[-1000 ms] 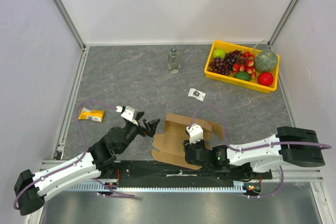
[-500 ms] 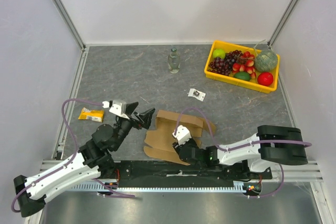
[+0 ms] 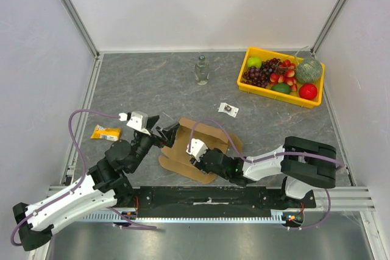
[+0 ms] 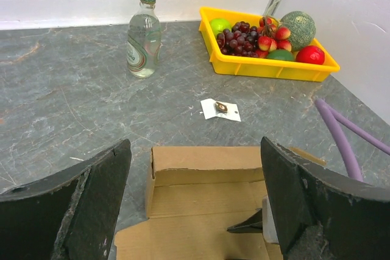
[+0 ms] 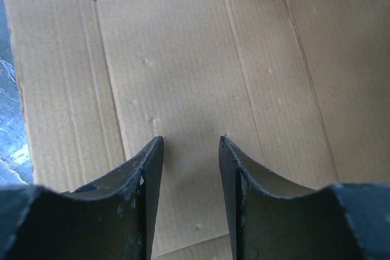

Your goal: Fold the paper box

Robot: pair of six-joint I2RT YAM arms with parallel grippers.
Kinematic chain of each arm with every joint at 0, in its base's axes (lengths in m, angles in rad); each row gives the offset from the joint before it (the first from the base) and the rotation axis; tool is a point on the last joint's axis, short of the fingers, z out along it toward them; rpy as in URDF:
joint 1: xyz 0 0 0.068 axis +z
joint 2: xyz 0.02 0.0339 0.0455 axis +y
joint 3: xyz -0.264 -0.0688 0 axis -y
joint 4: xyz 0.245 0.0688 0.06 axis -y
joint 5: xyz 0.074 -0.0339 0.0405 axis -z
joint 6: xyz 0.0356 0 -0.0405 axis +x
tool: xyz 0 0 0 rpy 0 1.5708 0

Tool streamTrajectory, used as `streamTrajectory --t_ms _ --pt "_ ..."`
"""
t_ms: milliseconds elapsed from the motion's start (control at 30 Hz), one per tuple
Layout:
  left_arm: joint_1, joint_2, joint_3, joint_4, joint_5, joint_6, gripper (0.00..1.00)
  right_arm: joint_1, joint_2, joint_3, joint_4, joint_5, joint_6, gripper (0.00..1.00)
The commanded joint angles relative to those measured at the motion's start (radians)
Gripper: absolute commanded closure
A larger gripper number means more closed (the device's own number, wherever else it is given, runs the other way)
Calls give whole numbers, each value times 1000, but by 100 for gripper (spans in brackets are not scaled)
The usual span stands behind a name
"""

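The paper box (image 3: 210, 135) is a brown cardboard sheet lying mostly flat near the front of the table, its far wall folded up (image 4: 204, 162). My left gripper (image 3: 166, 134) hovers wide open at the box's left edge, and in the left wrist view its fingers (image 4: 73, 211) frame the sheet with nothing between them. My right gripper (image 3: 190, 158) is low over the box's floor panel (image 5: 183, 77). Its fingertips (image 5: 157, 147) stand partly apart on the cardboard and hold nothing. One tip of the right gripper shows in the left wrist view (image 4: 247, 226).
A glass bottle (image 3: 202, 70) stands at the back centre. A yellow tray (image 3: 277, 94) of fruit sits at the back right. A small white packet (image 3: 228, 109) lies behind the box, a yellow packet (image 3: 106, 132) at the left. A purple cable (image 4: 341, 132) arches over the box.
The right arm has reached further left, and the box has slid left and slightly away with it. The left gripper has risen, still open.
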Motion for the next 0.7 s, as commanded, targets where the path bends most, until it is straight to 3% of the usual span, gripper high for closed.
streamTrajectory --t_ms 0,167,400,600,667 --pt "-4 -13 48 -32 -10 36 8 -35 65 27 -93 -137 -205 51" --pt "-4 -10 59 -45 -13 44 8 -76 75 52 -113 -203 -279 51" --pt "-3 -44 60 -58 -33 44 8 -78 -67 115 -193 -195 -209 46" --pt "-4 -78 37 -46 -42 21 8 -50 -148 190 -242 -194 29 49" --pt "-4 -81 37 -49 -48 18 8 -12 -158 202 -265 -70 136 49"
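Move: The right hand's half-open fingertips are down in the unfolded middle of the paper box, whose centre lies about 3 cm ahead, 2 cm to the right and 1 cm below. The box's standing far wall is roughly 8 cm ahead and 4 cm right; its flat left end flap is some 5 cm ahead and 8 cm left. For the high, open left hand, the box centre lies level with it, around 9 cm right and 24 cm below. Still pressing its fingertips on the box floor, the right hand slides the cardboard a little farther forward and left, under 2 cm, turning about 10 degrees counter-clockwise. It then eases back slightly and lifts off, rising about 5 cm while drifting left towards the end flap, fingers staying half open. The left hand, wide open, shifts only slightly up and left. ##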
